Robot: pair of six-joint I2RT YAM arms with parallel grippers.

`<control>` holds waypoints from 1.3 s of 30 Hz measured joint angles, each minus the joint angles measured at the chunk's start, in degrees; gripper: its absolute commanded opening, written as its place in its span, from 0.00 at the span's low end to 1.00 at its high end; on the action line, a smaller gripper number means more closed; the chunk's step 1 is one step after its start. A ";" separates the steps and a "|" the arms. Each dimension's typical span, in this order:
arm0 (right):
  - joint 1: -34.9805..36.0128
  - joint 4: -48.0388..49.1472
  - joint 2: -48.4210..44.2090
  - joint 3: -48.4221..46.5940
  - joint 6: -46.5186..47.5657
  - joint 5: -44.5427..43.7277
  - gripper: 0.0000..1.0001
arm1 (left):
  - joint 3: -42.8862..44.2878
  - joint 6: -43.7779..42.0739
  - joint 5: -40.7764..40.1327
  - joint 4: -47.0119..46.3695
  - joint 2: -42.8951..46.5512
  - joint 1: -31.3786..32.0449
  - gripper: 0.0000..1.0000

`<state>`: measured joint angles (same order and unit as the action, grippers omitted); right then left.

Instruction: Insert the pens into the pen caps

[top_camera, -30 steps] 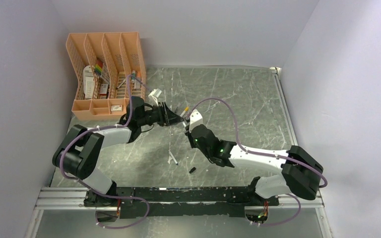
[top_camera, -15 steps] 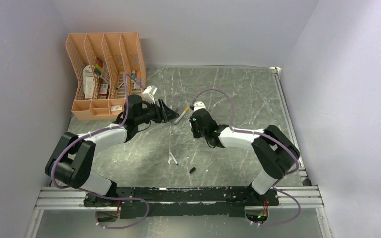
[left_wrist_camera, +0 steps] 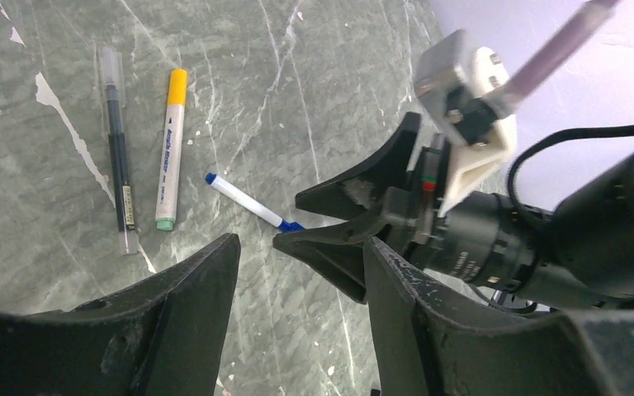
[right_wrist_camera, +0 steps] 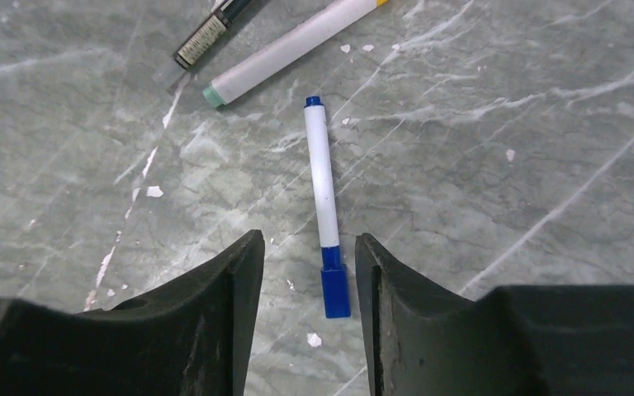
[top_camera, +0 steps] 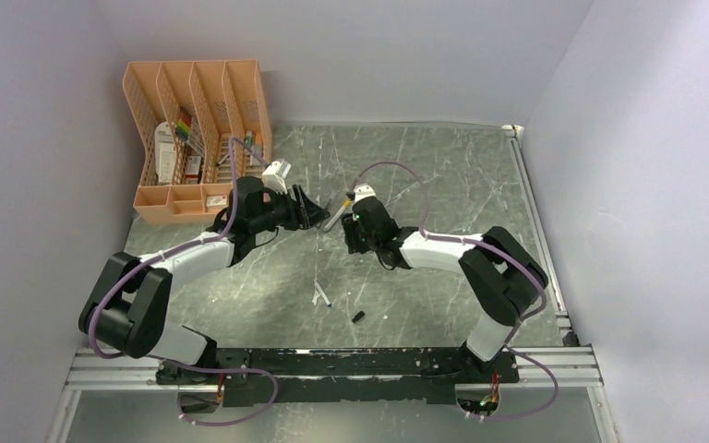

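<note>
Three pens lie on the marble table [top_camera: 443, 185] between my grippers. One is a dark pen [left_wrist_camera: 118, 148] with a clear cap. One is a white pen [left_wrist_camera: 169, 148] with a yellow cap [left_wrist_camera: 178, 85]. The third is a white pen [right_wrist_camera: 322, 186] wearing a blue cap [right_wrist_camera: 335, 289], and it lies flat on the table between the spread fingers of my right gripper [right_wrist_camera: 307, 239]. My left gripper [left_wrist_camera: 301, 241] is open and empty, facing the right gripper [left_wrist_camera: 330, 216] just short of these pens. A loose black cap [top_camera: 357, 317] lies nearer the arm bases.
A slim white pen-like item [top_camera: 321, 295] lies near the black cap. An orange file organiser [top_camera: 198, 138] with small items stands at the back left. Purple cables [top_camera: 397, 171] loop over the arms. Walls close in the table on three sides.
My right gripper has opened and the blue-capped pen now lies free on the table. The right arm has swung toward the back left, and the left gripper has drawn slightly back to the left.
</note>
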<state>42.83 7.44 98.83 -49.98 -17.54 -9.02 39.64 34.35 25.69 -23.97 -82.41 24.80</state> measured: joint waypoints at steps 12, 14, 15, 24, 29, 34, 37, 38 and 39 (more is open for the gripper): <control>1.49 0.70 -6.34 7.08 -4.20 0.68 0.00 | -0.11 0.15 0.33 -1.49 -2.49 0.00 0.66; 1.49 0.55 -6.34 8.90 -5.27 0.94 0.00 | -0.11 0.15 0.44 -1.53 -2.60 0.00 0.66; 1.46 0.44 -6.34 9.38 -5.66 0.96 0.00 | -0.11 0.15 0.48 -1.53 -2.64 0.00 0.66; -1.14 0.28 -4.35 8.09 -6.91 0.81 0.00 | -0.11 0.11 0.68 -1.55 -2.75 -0.02 0.66; -4.42 2.60 -0.72 5.03 -6.03 0.92 0.00 | -0.11 -0.22 0.66 -1.36 -2.73 -0.02 0.66; -7.30 2.56 2.64 0.76 -4.33 0.61 0.00 | -0.11 -0.96 0.66 -0.39 -2.60 -0.24 0.66; -8.33 2.62 4.74 -2.05 -3.48 0.63 0.00 | -0.11 -1.27 0.68 -0.04 -2.51 -0.33 0.66; -8.59 2.69 5.57 -2.99 -3.19 0.66 0.00 | -0.11 -1.38 0.66 0.09 -2.45 -0.37 0.66; -8.81 3.04 6.51 -3.91 -2.89 0.68 0.00 | -0.11 -1.42 0.68 0.17 -2.38 -0.37 0.66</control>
<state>34.02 10.48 105.34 -53.89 -20.43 -8.34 39.53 32.93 26.37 -23.79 -84.79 24.43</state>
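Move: The blue pen lies just under the right hand, its cap end by the open fingertips and its middle about 3 cm ahead, 1 cm left and 2 cm below. From the same hand the yellow-capped marker is some 7 cm ahead and 3 cm left, the black pen about 8 cm ahead and 6 cm left. The blue pen lies roughly 3 cm ahead, 6 cm right and 13 cm below the left hand. Right fingers shut, draw back about 5 cm, then sweep forward some 10, pushing the blue pen's cap. ##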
